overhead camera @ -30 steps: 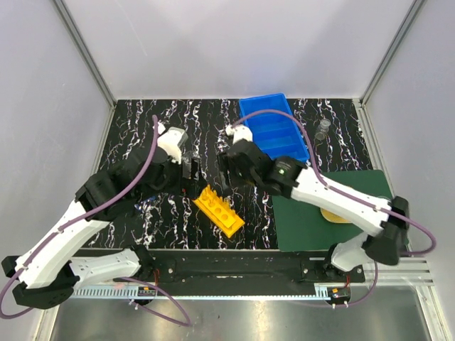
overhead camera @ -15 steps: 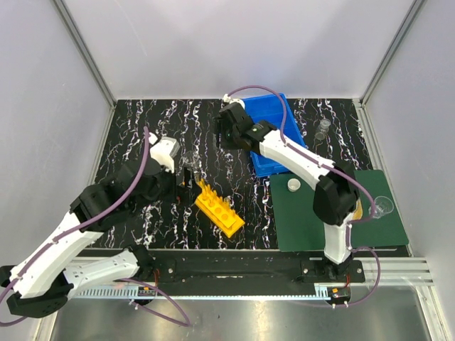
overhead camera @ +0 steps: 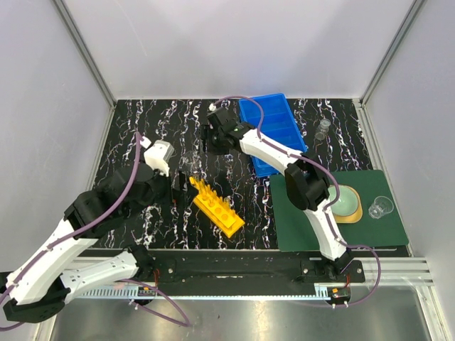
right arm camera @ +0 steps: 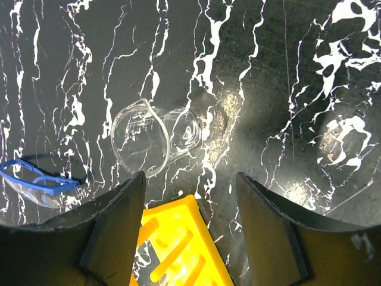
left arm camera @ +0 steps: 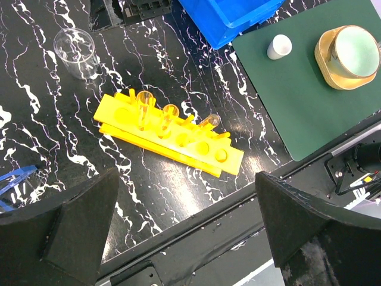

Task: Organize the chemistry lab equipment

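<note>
The yellow rack (left arm camera: pixel 169 134) lies on the dark marbled table with three glass tubes (left arm camera: pixel 143 100) standing in its holes. A clear beaker (right arm camera: pixel 153 140) stands just beyond the rack's far end. My right gripper (right arm camera: pixel 190 232) hovers part open beyond that end of the rack (right arm camera: pixel 178 244), nothing between its fingers. In the top view the right gripper (overhead camera: pixel 208 136) is left of the blue bin (overhead camera: pixel 274 131). My left gripper (left arm camera: pixel 193 238) is wide open and empty, high above the table's near edge, left of the rack (overhead camera: pixel 217 206). A small white round piece (left arm camera: pixel 278 46) sits on the green mat.
Blue safety goggles (right arm camera: pixel 36 179) lie left of the rack. The dark green mat (overhead camera: pixel 313 227) carries a pale green cup on a wooden saucer and a small beaker (overhead camera: pixel 380 207). Another small glass (overhead camera: pixel 323 128) stands right of the bin. Grey walls enclose the table.
My right arm has swung lower and farther left of the bin, uncovering more of the mat. My left arm has barely moved.
</note>
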Controlling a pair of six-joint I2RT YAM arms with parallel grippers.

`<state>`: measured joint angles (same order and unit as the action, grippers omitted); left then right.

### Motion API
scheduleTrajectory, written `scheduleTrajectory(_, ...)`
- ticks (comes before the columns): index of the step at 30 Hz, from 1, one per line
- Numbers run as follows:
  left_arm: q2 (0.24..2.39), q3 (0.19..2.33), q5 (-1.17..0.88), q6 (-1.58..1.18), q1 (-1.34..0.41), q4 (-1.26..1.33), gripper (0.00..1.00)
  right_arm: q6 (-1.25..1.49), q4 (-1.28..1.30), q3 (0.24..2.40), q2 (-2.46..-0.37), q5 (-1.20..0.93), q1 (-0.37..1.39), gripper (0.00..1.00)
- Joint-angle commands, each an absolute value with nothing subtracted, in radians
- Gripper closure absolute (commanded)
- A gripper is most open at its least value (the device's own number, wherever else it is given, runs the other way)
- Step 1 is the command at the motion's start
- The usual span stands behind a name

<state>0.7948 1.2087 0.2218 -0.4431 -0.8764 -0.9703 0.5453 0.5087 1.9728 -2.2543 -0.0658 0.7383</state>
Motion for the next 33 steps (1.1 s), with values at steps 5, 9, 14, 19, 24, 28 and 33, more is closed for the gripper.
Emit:
scheduleTrajectory(5, 0.781, 1.192, 0.253, -0.420, -0.873, -0.917, 0.01, 0.568, 0.480, 2.081, -2.327, -0.137, 0.733, 0.32)
scheduleTrajectory(9, 0.775, 1.186, 0.253, -0.417, -0.873, -0.916, 0.01, 0.578, 0.480, 2.115, -2.367, -0.155, 0.733, 0.33)
scheduleTrajectory(14, 0.773, 1.174, 0.262, -0.411, -0.873, -0.914, 0.01, 0.592, 0.480, 2.152, -2.413, -0.178, 0.736, 0.33)
scheduleTrajectory(19, 0.773, 1.170, 0.267, -0.405, -0.873, -0.913, 0.01, 0.597, 0.482, 2.175, -2.437, -0.183, 0.738, 0.33)
scheduleTrajectory(24, 0.773, 1.166, 0.273, -0.399, -0.874, -0.910, 0.01, 0.594, 0.494, 2.201, -2.456, -0.183, 0.738, 0.38)
scheduleTrajectory(28, 0.776, 1.170, 0.275, -0.396, -0.873, -0.910, 0.01, 0.588, 0.503, 2.210, -2.457, -0.183, 0.736, 0.44)
scheduleTrajectory(33, 0.781, 1.172, 0.273, -0.394, -0.873, -0.910, 0.01, 0.581, 0.509, 2.212, -2.457, -0.183, 0.736, 0.58)
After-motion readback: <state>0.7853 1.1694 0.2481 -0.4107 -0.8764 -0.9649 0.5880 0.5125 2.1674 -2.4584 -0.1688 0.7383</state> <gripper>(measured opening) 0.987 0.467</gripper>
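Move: The beaker lies some 6 cm to the right hand's left, about level with it front to back and roughly 6 cm lower. The yellow rack's middle is about 15 cm back and 5 cm to this hand's right, the blue glasses some 14 cm back and 21 cm left, and the blue tray about 8 cm ahead and 23 cm right. From the left hand the beaker is about 22 cm ahead, 2 cm left and 22 cm below. Down and left to the beaker goes the right hand, easing about 4 cm each way with the fingers tipping some 5 degrees steeper. It sinks most in the second half, then lifts back by barely a centimetre while the part-open fingers close by about a third around the beaker's rim end; whether they touch the glass can't be seen. ##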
